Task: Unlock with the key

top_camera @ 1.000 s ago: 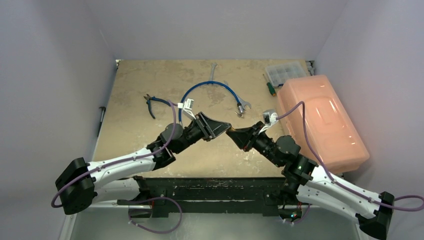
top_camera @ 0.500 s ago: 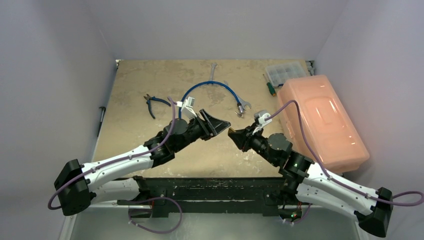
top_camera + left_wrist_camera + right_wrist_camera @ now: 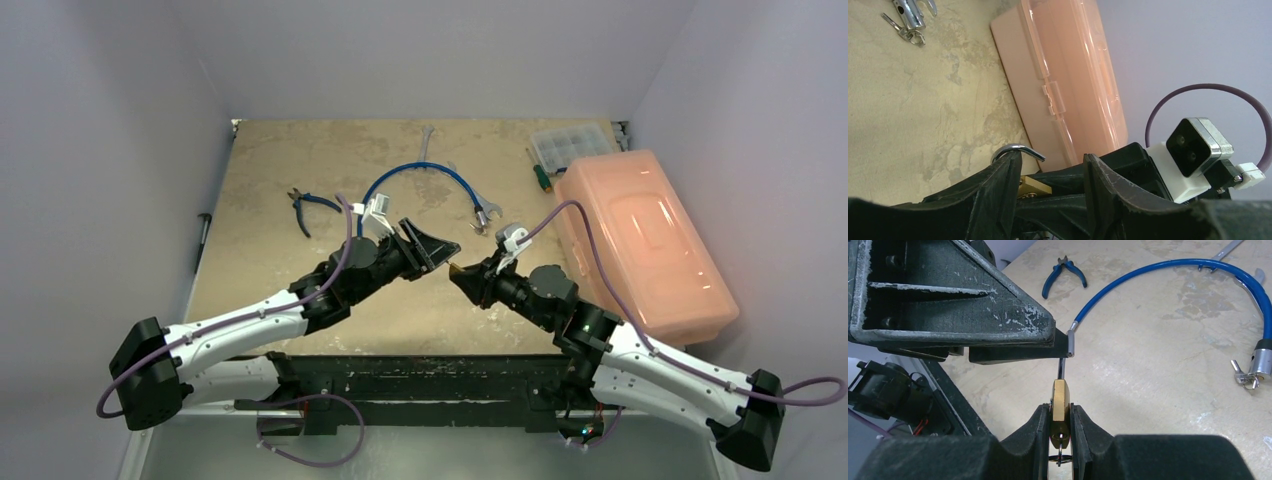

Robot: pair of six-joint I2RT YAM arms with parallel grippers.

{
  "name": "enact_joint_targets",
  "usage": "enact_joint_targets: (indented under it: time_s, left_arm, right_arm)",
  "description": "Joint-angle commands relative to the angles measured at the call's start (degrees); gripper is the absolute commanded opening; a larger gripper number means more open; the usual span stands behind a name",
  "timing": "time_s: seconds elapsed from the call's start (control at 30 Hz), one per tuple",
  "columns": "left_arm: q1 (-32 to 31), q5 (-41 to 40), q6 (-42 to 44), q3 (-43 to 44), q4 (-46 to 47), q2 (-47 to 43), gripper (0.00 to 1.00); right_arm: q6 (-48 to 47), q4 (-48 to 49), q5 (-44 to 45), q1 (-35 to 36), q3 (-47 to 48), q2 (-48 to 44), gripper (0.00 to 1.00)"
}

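My right gripper [image 3: 1061,409] is shut on the small brass padlock [image 3: 1060,401], holding it by its flat sides above the table. The key [image 3: 1061,441] sits in the keyhole at the padlock's underside, and its ring hangs between my fingers. The silver shackle [image 3: 1016,149] curves over one finger of my left gripper [image 3: 1050,164], with its free end out of the brass body [image 3: 1035,187]. The left jaws stand apart and clamp nothing. In the top view the left gripper [image 3: 446,251] and the right gripper [image 3: 457,272] meet tip to tip at mid-table.
A blue cable lock [image 3: 420,172] arcs behind the grippers, with small keys [image 3: 1245,375] at its end. Blue pliers [image 3: 305,208] lie at the left and wrenches [image 3: 425,140] at the back. A peach plastic box [image 3: 640,240], a clear organiser [image 3: 570,145] and a green screwdriver [image 3: 540,176] stand at the right.
The left gripper's jaws have widened off the shackle. The right gripper, still holding the padlock, has moved slightly down.
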Motion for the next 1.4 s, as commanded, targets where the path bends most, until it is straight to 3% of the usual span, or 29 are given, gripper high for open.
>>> enact_joint_targets:
  time_s: [0.0, 0.23, 0.33, 0.43, 0.53, 0.67, 0.77, 1.0, 1.37]
  left_arm:
    - [-0.17, -0.65, 2.02, 3.18, 1.38, -0.49, 0.51]
    - [-0.09, -4.28, 7.05, 4.79, -8.59, -6.43, 0.53]
    - [-0.09, -6.67, 11.59, 5.01, -15.93, -11.69, 0.68]
    - [-0.09, -10.92, 17.8, 6.45, -25.85, -18.94, 0.89]
    - [0.0, -15.78, 23.65, 9.59, -36.16, -24.56, 0.98]
    - [-0.02, -21.87, 30.05, 16.31, -50.51, -29.18, 0.99]
    - [-0.04, -25.89, 32.59, 16.23, -56.33, -33.03, 0.99]
    - [-0.09, -28.65, 30.85, 4.94, -54.27, -45.3, 0.99]
    - [0.0, -32.75, 28.87, 6.93, -59.81, -45.41, 0.98]
  right_arm:
    - [0.3, 2.75, 0.81, -0.02, 2.01, -0.04, 0.0]
    - [9.69, 7.93, 1.61, -0.03, -1.85, 1.87, 0.0]
    - [13.54, 10.88, 3.28, -0.03, -4.14, 2.32, 0.0]
    - [17.92, 13.64, 4.7, -0.03, -6.22, 3.24, 0.0]
    - [21.7, 17.69, 4.81, -0.03, -8.33, 4.53, 0.0]
    - [27.83, 22.14, 8.59, -0.11, -10.71, 7.43, 0.0]
    - [32.3, 24.65, 11.8, -0.11, -11.32, 11.13, 0.0]
    - [38.28, 35.66, 10.73, -1.47, -8.94, 26.84, 0.0]
    - [42.92, 42.19, 4.95, -5.65, 2.97, 48.51, 0.0]
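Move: The right gripper holds the open padlock. The bare table it heads for lies about 12 cm ahead, 9 cm left and 21 cm below, with the blue cable's free tip some 14 cm ahead and 20 cm left, and the cable lock about 21 cm ahead and 7 cm right, both at table height. From the half-open left gripper the padlock is roughly 2 cm back, 1 cm right and 3 cm below, its shackle right by the fingertips. Draw the left gripper about 25 cm left, away from the padlock and slightly back, opening it fully; rise over the first stretch, then sink again while rolling its left side up and turning counter-clockwise. Keep the right grip on the padlock and lower it some 13 cm towards the bare table, then reach forward and left, tipping the fingers down. ##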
